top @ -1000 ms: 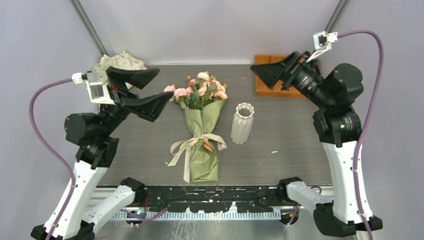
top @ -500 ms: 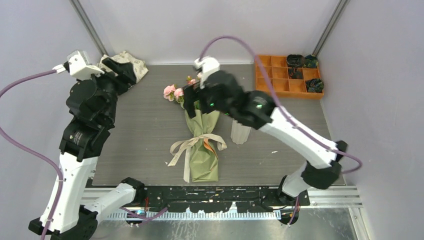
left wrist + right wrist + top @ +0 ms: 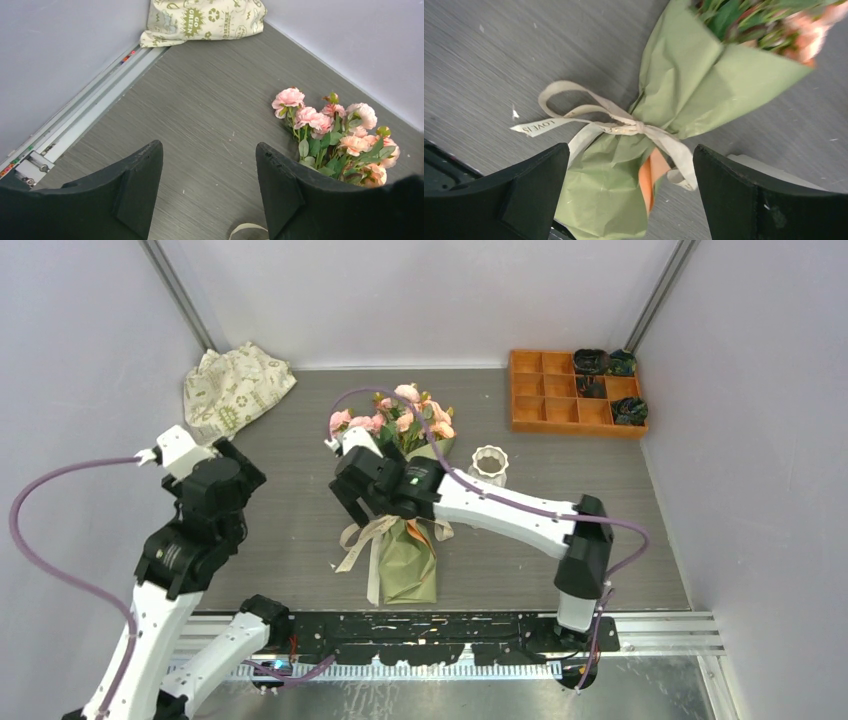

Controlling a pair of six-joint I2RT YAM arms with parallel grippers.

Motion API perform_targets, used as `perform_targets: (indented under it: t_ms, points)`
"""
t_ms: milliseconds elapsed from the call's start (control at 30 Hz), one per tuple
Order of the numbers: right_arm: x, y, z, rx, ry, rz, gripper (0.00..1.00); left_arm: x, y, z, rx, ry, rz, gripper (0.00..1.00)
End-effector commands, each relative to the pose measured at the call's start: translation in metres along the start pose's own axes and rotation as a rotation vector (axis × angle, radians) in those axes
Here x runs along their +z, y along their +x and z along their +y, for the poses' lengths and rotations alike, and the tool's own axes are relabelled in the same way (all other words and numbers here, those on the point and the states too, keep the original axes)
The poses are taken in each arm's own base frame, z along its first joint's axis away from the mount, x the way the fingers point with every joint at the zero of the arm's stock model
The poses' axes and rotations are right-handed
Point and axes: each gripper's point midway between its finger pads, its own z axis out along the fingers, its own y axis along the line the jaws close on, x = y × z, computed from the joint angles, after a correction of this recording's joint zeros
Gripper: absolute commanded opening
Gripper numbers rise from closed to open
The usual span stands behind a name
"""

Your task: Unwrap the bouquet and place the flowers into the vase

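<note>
The bouquet [image 3: 406, 565] lies mid-table in olive-green paper with an orange lining, blooms toward the back. Its pink and peach flowers [image 3: 405, 420] spill from the cone's top. Cream ribbon [image 3: 634, 127] is tied in a bow round the cone's waist. My right gripper [image 3: 631, 149] hangs open above that bow, touching nothing; from above the right gripper [image 3: 352, 508] sits over the bouquet's left side. The white ribbed vase [image 3: 488, 462] stands upright just right of the bouquet, partly behind the right arm. My left gripper [image 3: 209, 146] is open and empty over bare table left of the flowers [image 3: 340, 135].
A cream patterned cloth [image 3: 235, 390] lies crumpled in the back left corner. An orange compartment tray [image 3: 560, 430] sits at the back right, with dark items [image 3: 610, 365] in its right cells. The right arm's forearm stretches across the table in front of the vase.
The right arm swung from the back right across to the bouquet and came down over the ribbon. The left arm drew back and lower on the left, its jaws a little narrower.
</note>
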Motion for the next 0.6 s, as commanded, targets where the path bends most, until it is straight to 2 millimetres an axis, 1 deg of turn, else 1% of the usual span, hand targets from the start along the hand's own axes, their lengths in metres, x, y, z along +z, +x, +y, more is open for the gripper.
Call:
perform_targets:
  t_ms: [0, 67, 167, 300, 467, 567]
  points:
    - [0.045, 0.035, 0.033, -0.011, -0.066, 0.077, 1.00, -0.018, -0.016, 0.025, -0.074, 0.004, -0.097, 0.70]
    - [0.059, 0.044, 0.040, -0.017, -0.064, 0.102, 0.99, -0.021, -0.014, 0.023, -0.083, 0.056, -0.106, 0.70]
    - [0.076, 0.052, 0.046, -0.040, -0.046, 0.151, 0.83, -0.025, -0.011, 0.023, -0.102, 0.099, -0.110, 0.70]
    - [0.092, 0.063, 0.056, -0.052, -0.051, 0.193, 0.76, -0.024, -0.009, 0.022, -0.090, 0.103, -0.112, 0.70]
    - [0.099, 0.072, 0.064, -0.048, -0.067, 0.218, 0.70, -0.018, -0.001, 0.013, -0.056, 0.114, -0.077, 0.70]
    - [0.098, 0.075, 0.067, -0.042, -0.074, 0.225, 0.68, -0.014, 0.005, 0.008, -0.049, 0.121, -0.058, 0.70]
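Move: The left loop of the ribbon bow lies nearly straight under the right gripper, about 19 cm below and some 6 cm to its left, level with it fore and aft. The knot sits about 8 cm right of that loop and 3 cm farther out; the vase stands some 18 cm right of the gripper and 4 cm ahead, and the blossoms lie about 25 cm straight ahead. From the left gripper, the loop is about 17 cm right, 2 cm ahead and 28 cm below. Drop the open right gripper fast, about 15 cm, onto the bow's left loop, easing left a few centimetres as it sinks and tipping the fingers some 15 degrees steeper. Narrow the fingers by about a third on the way, stopping just over the ribbon strands left of the knot. Draw the left gripper back about 4 cm, then let it ease slightly forward, still partly open. ##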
